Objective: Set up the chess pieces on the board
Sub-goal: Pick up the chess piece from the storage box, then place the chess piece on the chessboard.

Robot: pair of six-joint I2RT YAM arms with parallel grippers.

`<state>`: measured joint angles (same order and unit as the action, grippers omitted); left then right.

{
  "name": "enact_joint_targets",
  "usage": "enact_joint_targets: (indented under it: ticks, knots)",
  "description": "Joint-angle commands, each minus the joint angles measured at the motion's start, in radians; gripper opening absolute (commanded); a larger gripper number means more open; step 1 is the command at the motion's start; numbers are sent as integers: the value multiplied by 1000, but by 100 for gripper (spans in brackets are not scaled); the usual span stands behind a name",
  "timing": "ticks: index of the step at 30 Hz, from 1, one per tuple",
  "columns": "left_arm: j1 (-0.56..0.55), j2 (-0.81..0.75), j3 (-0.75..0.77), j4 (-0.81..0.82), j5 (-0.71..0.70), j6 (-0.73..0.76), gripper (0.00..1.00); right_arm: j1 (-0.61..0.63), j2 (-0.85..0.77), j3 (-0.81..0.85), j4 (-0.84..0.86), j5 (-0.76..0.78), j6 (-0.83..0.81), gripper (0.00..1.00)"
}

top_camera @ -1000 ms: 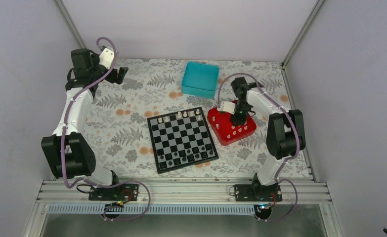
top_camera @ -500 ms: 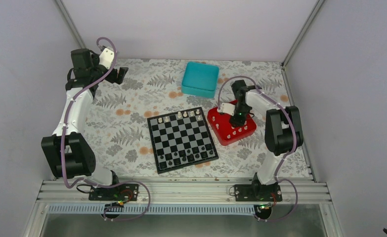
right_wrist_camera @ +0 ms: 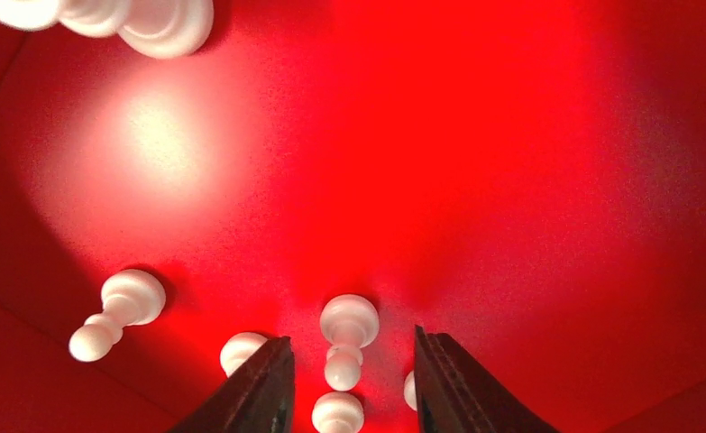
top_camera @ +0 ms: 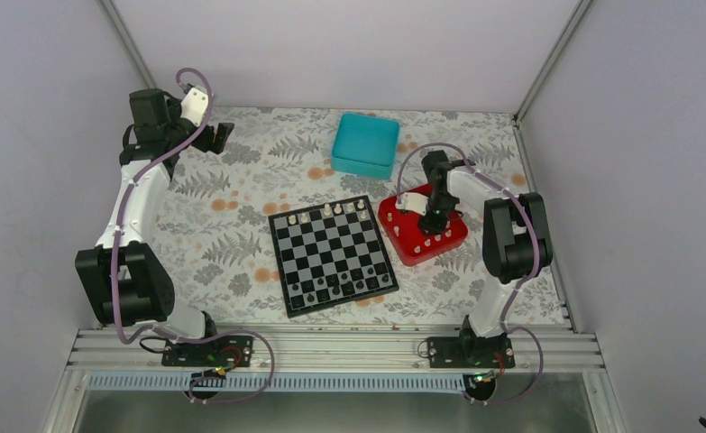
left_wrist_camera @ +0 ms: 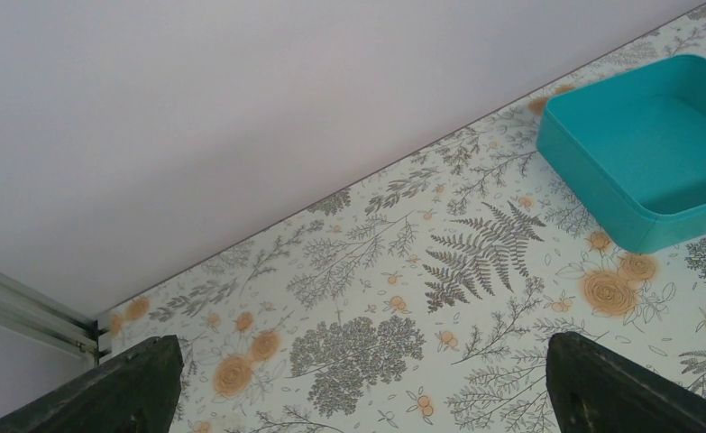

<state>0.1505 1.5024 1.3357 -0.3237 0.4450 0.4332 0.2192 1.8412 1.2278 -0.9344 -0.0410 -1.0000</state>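
Observation:
The board [top_camera: 334, 255] lies at the table's middle, with white chess pieces [top_camera: 331, 210] along its far row. More white pieces stand in the red tray [top_camera: 392, 215]. My right gripper [top_camera: 434, 222] is down inside that tray. In the right wrist view its jaws [right_wrist_camera: 349, 383] are open on either side of a standing white pawn [right_wrist_camera: 347, 336], with a gap on each side. Other white pieces [right_wrist_camera: 119, 311] stand close by. My left gripper [top_camera: 224, 135] hangs open over the far left of the table, nothing between its fingers [left_wrist_camera: 134, 390].
A teal box [top_camera: 366, 144] stands behind the board, also in the left wrist view [left_wrist_camera: 648, 153]. Dark pieces [top_camera: 344, 287] fill the board's near rows. White pieces stand at the tray's left side. Enclosure walls stand on three sides.
My right gripper has shifted slightly inside the red tray and its jaws have narrowed. The left arm has not moved.

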Motion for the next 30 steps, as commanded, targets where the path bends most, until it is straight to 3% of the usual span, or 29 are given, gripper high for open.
enact_joint_targets:
  ticks: [1, 6, 9, 19, 30]
  knots:
    - [7, 2, 8, -2, 16, 6, 100, -8, 11, -19, 25, -24, 9, 32]
    - [8, 1, 8, -1, 15, 6, 100, -8, 13, -17, 27, -28, 11, 11]
    - [7, 1, 8, 0, 15, 6, 100, -8, 2, 1, 15, -33, 8, 5]
    - [8, -6, 10, -1, 22, 2, 100, 53, -39, 246, -150, 4, 8, 4]
    - [8, -5, 16, -7, 33, 1, 100, 345, 112, 595, -257, 74, 3, 6]
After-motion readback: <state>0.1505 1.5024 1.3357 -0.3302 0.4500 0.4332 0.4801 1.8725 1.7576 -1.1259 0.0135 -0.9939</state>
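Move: The white chess piece to be taken stands in the red storage box, directly between the right fingers, its middle roughly 1 cm below the hand point. A second piece is some 3 cm to the hand's right and 1 cm farther out, and a third is about 3 cm back. The chessboard's middle lies roughly 24 cm left and 6 cm back. From the idle left hand the piece is about 48 cm right, 15 cm back and 27 cm below. Staying almost in place over the red storage box, the right hand closes its half-open fingers on the upper part of the white piece between them and pinches it. Keeping that grip, it draws the piece up out of the box by some 13 cm, first rising and going forward about 6 cm, then swinging ever faster left by nearly 12 cm towards the board's far right corner, while the fingertips tip outward and the hand turns slightly counter-clockwise, about 20 degrees in all. ##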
